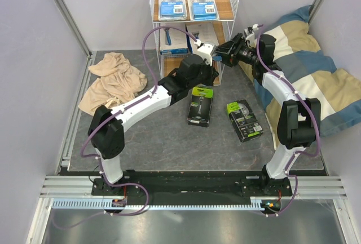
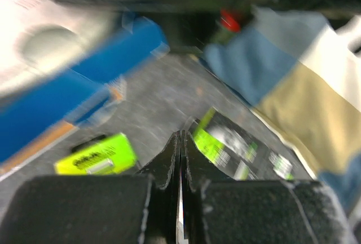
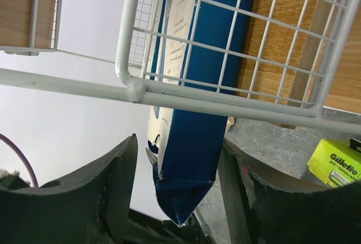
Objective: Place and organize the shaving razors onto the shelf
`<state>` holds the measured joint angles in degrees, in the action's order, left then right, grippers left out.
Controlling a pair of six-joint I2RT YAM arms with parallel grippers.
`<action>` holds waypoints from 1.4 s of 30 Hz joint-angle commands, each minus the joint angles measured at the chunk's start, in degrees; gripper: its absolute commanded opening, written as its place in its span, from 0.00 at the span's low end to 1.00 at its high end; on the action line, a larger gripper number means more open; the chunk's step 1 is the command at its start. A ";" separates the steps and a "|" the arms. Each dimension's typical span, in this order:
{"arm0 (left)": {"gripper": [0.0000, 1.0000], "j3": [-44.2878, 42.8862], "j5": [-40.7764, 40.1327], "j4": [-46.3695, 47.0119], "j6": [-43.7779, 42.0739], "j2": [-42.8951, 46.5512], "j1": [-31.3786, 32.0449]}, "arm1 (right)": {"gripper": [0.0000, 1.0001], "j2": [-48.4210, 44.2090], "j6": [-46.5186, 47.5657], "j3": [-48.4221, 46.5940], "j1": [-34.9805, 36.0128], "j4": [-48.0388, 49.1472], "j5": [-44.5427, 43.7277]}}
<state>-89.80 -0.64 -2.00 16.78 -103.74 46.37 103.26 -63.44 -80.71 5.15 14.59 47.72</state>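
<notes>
The shelf [image 1: 223, 3] stands at the back centre. Two white-and-blue blister cards [image 1: 172, 4] [image 1: 202, 4] lie on its top board. Two larger white packs [image 1: 174, 40] rest on the middle board. On the table lie two black-and-green boxes [image 1: 201, 105] [image 1: 245, 120], blurred in the left wrist view [image 2: 96, 156] [image 2: 237, 148]. My left gripper [image 1: 211, 57] [image 2: 181, 134] hangs by the shelf's right front, shut on nothing. At the shelf's right side, my right gripper [image 1: 224, 49] [image 3: 177, 142] is open around the blue end of a pack [image 3: 192, 142], with a gap at its left finger [image 3: 113, 182].
A striped blue, white and tan pillow [image 1: 307, 63] fills the right side behind the right arm. A crumpled beige cloth [image 1: 113, 80] lies at the left. White shelf wire [image 3: 135, 92] runs just above the right jaws. Grey walls close in on both sides.
</notes>
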 commanded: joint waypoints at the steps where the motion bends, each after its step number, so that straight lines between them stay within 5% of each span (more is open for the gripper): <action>1: 0.02 -5.29 -10.24 3.49 -1.57 -2.25 0.21 | 0.66 0.18 -0.81 -1.03 0.21 3.60 0.44; 15: 0.02 -18.30 -26.33 -2.03 -3.07 -11.04 0.21 | 0.76 -1.05 -0.46 -0.42 -0.05 3.52 1.49; 32: 0.02 -24.46 -35.12 -3.98 -4.56 -15.26 -0.31 | 0.83 -10.62 4.64 5.73 -1.19 -1.14 0.09; 36: 0.02 -22.53 -33.46 -2.93 -3.68 -13.77 -0.23 | 0.84 -12.91 5.78 8.19 -1.19 -2.28 -0.18; 42: 0.07 -7.97 -28.63 4.63 -2.72 -5.43 0.30 | 0.86 -17.21 9.55 11.18 -1.11 -6.75 -0.70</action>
<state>-105.25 -31.29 -3.88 14.66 -116.20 46.33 89.86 -57.95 -71.35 4.12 11.29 47.66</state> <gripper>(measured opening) 0.038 0.855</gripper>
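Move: The razor package half on the middle shelf has its middle about 13 cm ahead of the left hand and 3 cm to its left, roughly level. From the right hand it lies some 6 cm ahead and 6 cm left. The package already shelved sits about 13 cm ahead and 14 cm left of the left hand; the upright black-green box lies roughly 6 cm back, 4 cm left and 24 cm below. Shut left fingers push 10 cm forward against the razor package's near end while right opens, backs off 5 cm. ##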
